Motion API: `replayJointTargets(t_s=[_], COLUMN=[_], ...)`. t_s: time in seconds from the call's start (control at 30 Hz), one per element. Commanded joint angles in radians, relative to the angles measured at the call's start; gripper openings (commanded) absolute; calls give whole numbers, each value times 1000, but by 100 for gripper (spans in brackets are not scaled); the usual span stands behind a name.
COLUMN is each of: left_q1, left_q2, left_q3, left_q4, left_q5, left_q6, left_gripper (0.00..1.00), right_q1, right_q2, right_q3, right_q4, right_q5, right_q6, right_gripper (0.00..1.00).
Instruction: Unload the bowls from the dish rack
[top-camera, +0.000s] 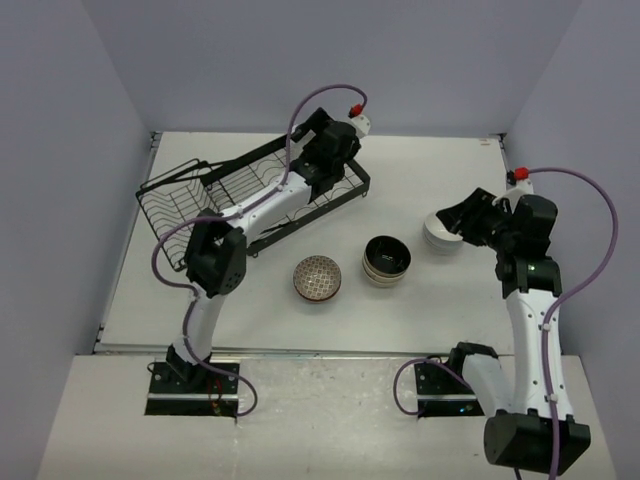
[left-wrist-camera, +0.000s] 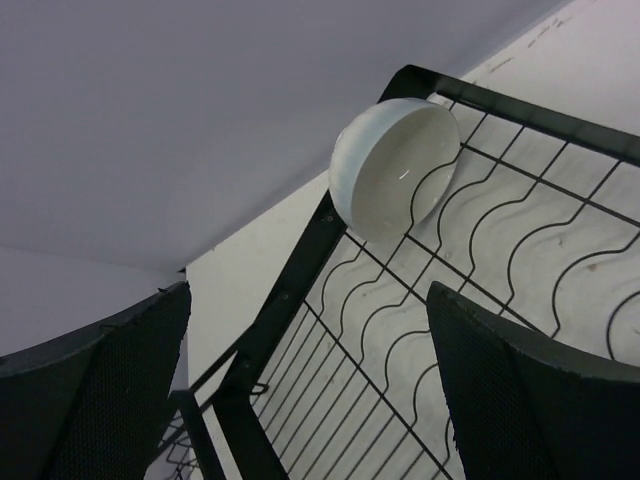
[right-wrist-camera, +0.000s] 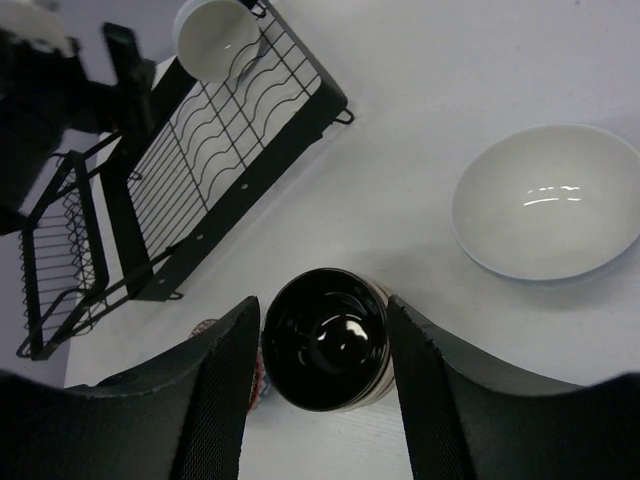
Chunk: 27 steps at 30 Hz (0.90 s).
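The black wire dish rack sits at the table's back left. One white bowl stands on its side in the rack's far corner. My left gripper hangs open over the rack's wavy wires, short of that bowl. On the table lie a red-speckled bowl, a tan stack with a dark inside and a white bowl. My right gripper hovers part open, high above the table, empty. The dark bowl shows between its fingers, lower down on the table.
The rack's basket section lies toward the left wall. Grey walls close in the table at the back and on both sides. The left arm stretches across the rack.
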Motion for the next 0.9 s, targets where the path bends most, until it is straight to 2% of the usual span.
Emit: replayJointTargets(t_s=[0.0,0.13,0.23,0.4,0.67,0.77,0.8,0.87], left_q1=[60,82,109,160,215,218,218,218], left_q2=[91,215,305,369,446,483,496,509], left_q3=[102,165,256,273,317,346,358,369], left_q4=[130,214,213,271,292,306,308,312], left_q5=[16,117,122,114,190,206,210,205], left_q6=[228,306,308,303,251,240,236,219], left_gripper=[100,100,100,98,92,84,76,66], right_q1=[12,19,25,39,73,79,82,88], right_q2=[-42,-65,-82,-104,-104,-105,-105,-107], right_q3=[-15,-8,-8,-9,-6,-5,-6,-5], right_q4=[70,64,71,81,76,76,76,71], right_q5=[-98,-112,-131,-147,-141,-135,-132,-125], right_q6=[10,-2,-4,-2,-7,-10,-10,-13], right_gripper=[55,55,55,54,53,52,52,52])
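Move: The last white bowl stands on edge in the rack about 17 cm ahead of the left gripper, 2 cm to its left and some 14 cm below. The rack's far corner is roughly 23 cm ahead and 1 cm right of that gripper, its right corner 1 cm ahead and 15 cm right; both are 15 to 19 cm lower. From the right gripper, that white bowl is some 41 cm ahead, 31 cm left and 16 cm below. Bring the left gripper down and forward to the white bowl's near-left rim, about 14 cm out and 12 cm down, veering left in the later part and rolling its left side up some 10 degrees. Take the rim between the fingers and start closing them, still well apart. Meanwhile ease the right gripper some 4 cm left, up and slightly back, turning it a little counter-clockwise. ##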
